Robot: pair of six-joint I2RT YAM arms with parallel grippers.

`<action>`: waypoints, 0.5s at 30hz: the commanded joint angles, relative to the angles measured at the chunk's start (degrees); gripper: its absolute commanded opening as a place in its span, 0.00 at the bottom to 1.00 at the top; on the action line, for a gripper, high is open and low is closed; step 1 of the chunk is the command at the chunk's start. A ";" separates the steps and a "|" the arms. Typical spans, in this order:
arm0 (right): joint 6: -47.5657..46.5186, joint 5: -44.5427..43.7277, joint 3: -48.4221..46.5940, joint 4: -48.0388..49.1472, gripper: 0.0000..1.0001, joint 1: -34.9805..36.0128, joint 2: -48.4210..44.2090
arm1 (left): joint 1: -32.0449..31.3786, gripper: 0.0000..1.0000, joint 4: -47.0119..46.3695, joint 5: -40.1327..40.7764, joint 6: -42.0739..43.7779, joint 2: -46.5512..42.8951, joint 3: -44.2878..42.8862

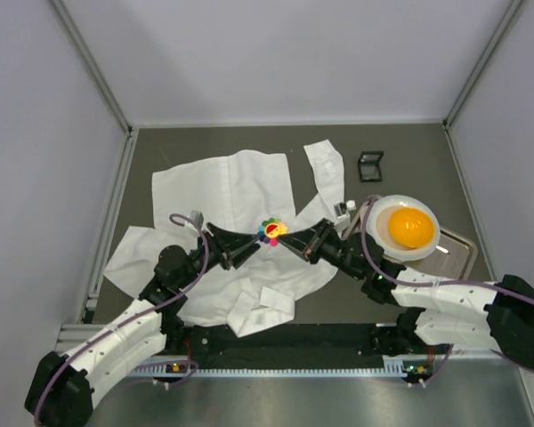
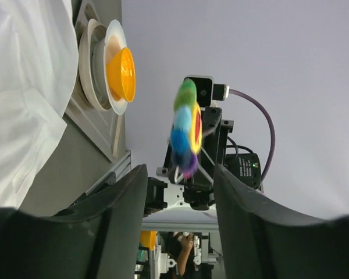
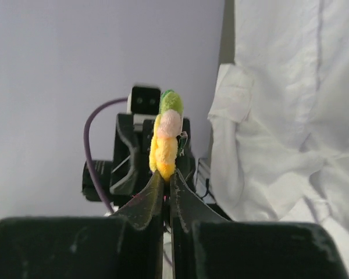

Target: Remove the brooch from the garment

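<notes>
The brooch (image 1: 271, 231), a small many-coloured flower, is held up above the white garment (image 1: 231, 187), which lies spread on the dark table. My right gripper (image 1: 289, 238) reaches it from the right. The right wrist view shows that gripper (image 3: 166, 177) shut on the brooch's (image 3: 166, 142) yellow lower edge. My left gripper (image 1: 254, 245) faces it from the left. In the left wrist view its jaws (image 2: 180, 174) stand open, and the brooch (image 2: 185, 129) hangs just beyond the tips without touching them. The brooch hangs apart from the garment (image 3: 279, 87).
A white plate with an orange bowl (image 1: 408, 228) rests on a metal tray (image 1: 458, 253) at the right. A small black frame (image 1: 370, 165) lies at the back right. Grey walls close in the table on three sides.
</notes>
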State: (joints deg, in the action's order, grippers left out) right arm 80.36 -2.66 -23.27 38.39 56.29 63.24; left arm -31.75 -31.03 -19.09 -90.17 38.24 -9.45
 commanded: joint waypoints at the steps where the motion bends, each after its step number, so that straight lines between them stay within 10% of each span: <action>1: -4.85 1.67 1.73 -5.33 0.00 -7.49 -4.79 | 0.28 0.59 8.23 0.37 5.43 -4.39 -0.13; 15: -34.73 29.98 -9.24 -23.09 0.00 -59.35 2.04 | 1.42 0.83 26.10 -6.48 33.03 2.35 -18.40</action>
State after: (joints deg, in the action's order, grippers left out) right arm 56.23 16.40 -26.50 16.23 4.14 59.94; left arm -30.61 -8.75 -23.44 -68.05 38.54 -21.85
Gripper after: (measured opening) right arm 0.013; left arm 0.826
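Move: My right hand already holds the brooch above the garment. The open black box it is carried to lies about 30 cm ahead, 27 cm to the right and 19 cm below. From the right hand, the garment's long sleeve lies some 25 cm ahead and 14 cm right, and the plate with the orange bowl about 7 cm ahead and 34 cm right. From my left hand, that black box is about 32 cm ahead and 34 cm right. With my right fingers still shut on the brooch, I swing it quickly away from my left hand, to the right and forward, some 27 cm across the garment's sleeve towards the black box, sinking about 6 cm and turning the hand clockwise some 30 degrees as it rolls. My left hand, already free of the brooch, opens wider, dips about 2 cm, comes back up and rolls some 20 degrees. ##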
